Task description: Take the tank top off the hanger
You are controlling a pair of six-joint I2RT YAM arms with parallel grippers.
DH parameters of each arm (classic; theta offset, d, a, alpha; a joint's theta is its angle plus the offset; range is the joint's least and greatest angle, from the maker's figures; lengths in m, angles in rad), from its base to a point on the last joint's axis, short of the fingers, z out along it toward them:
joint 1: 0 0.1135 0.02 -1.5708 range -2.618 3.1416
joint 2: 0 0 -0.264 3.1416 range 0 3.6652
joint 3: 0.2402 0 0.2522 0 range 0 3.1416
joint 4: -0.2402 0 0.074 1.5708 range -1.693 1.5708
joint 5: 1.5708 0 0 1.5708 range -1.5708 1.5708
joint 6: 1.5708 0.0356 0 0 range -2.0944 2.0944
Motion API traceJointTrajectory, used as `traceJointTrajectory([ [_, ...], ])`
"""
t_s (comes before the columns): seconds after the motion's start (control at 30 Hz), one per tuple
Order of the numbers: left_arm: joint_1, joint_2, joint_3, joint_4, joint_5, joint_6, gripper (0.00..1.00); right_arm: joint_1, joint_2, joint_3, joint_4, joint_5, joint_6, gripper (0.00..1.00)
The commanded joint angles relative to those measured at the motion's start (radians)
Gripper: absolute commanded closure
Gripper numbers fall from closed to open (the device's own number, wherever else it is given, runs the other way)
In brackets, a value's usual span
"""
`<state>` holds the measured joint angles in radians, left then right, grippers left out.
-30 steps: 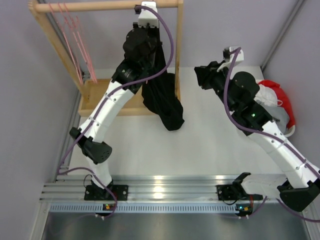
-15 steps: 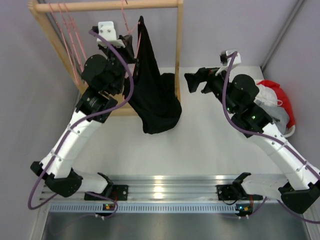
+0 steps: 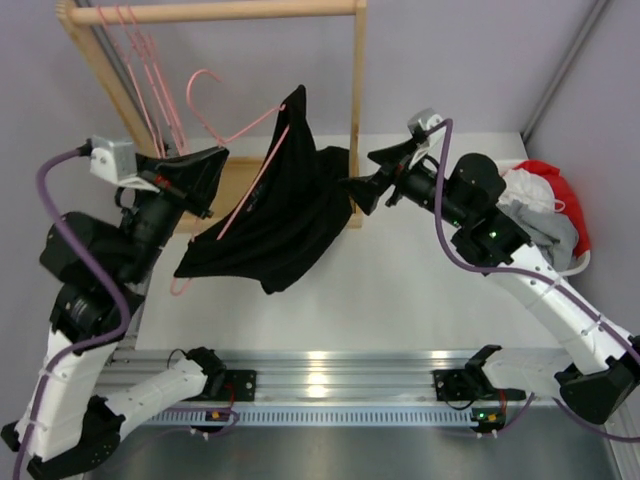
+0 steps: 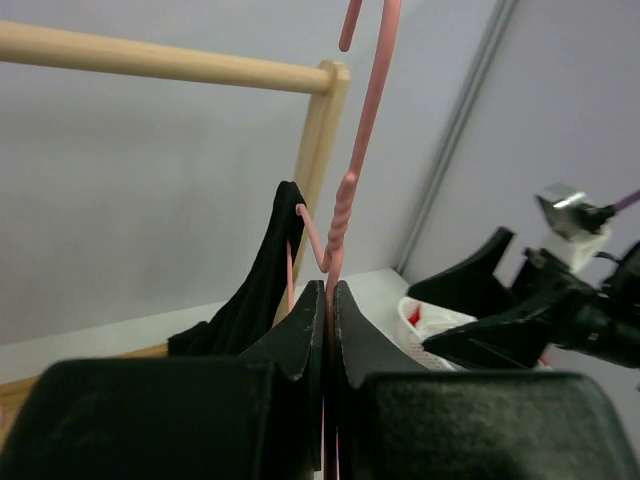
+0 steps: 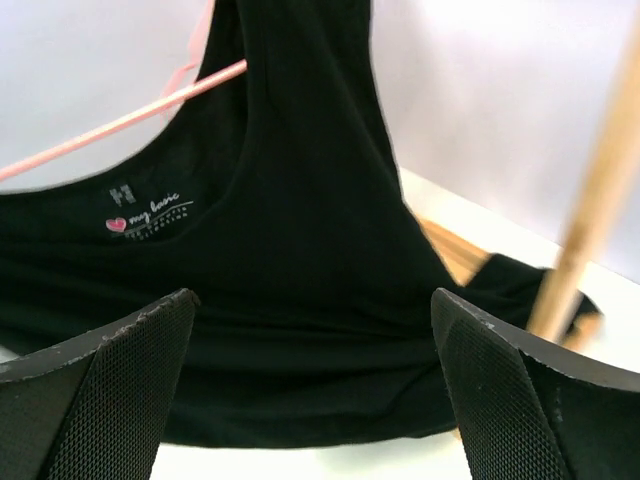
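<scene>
The black tank top [image 3: 275, 215] hangs on a pink hanger [image 3: 252, 124] that is off the wooden rail and tilted over the table's left side. My left gripper [image 3: 220, 152] is shut on the hanger's neck; the left wrist view shows the fingers [image 4: 300, 330] clamped on the pink wire [image 4: 345, 195], with the tank top [image 4: 262, 275] behind. My right gripper [image 3: 358, 170] is open, right beside the tank top's right edge. In the right wrist view the open gripper [image 5: 312, 300] faces the tank top [image 5: 300, 270] close up, and a hanger arm [image 5: 130, 125] shows at upper left.
The wooden rack's post [image 3: 356, 100] stands just behind the tank top, and its rail [image 3: 210, 12] carries several spare pink hangers [image 3: 150, 70]. Its wooden base [image 3: 190, 185] lies at the left. A white basket of red and white clothes [image 3: 548, 200] stands at the right edge.
My left arm has pulled the hanger with the tank top off the rail and swung it down and left. My right gripper has moved left, up to the tank top.
</scene>
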<state>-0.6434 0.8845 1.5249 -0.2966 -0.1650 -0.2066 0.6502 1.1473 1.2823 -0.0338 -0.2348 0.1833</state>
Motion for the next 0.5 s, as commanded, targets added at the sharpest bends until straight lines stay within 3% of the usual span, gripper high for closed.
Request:
traceJointTrajectory([
  [0.0,0.001,-0.073,0.006,-0.044,0.163,-0.074,1.0,-0.001,-0.009,-0.057,0.202,-0.217,0.013,0.01],
  [0.23,0.001,-0.142,0.001,-0.079,0.364,-0.165,1.0,0.003,-0.006,-0.147,0.474,-0.457,0.108,0.0],
  [0.47,0.001,-0.15,-0.04,-0.09,0.452,-0.182,1.0,0.029,0.008,-0.161,0.618,-0.497,0.169,0.02],
])
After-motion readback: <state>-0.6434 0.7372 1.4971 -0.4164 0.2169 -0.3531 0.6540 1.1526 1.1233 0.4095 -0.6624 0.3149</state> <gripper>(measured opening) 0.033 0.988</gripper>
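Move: The black tank top's strap, on the hanger's right end, lies about 7 cm ahead of the right hand, 10 cm to its left and some 7 cm above. The garment's body hangs about 13 cm left of that hand, 1 cm ahead and 6 cm below; the rack's right post stands roughly 13 cm straight ahead. From the left hand, which already holds the hanger, the strap lies about 14 cm ahead, 9 cm right and 3 cm higher. Draw the left gripper back about 9 cm, keeping its pinch on the hanger and turning clockwise, so the strapped end swings round to the right gripper. Meanwhile take the right gripper back and somewhat left towards that end, turning it some 25 degrees counter-clockwise; let it dip slightly, then rise and tip its wide-open fingers up around the strap without closing. ##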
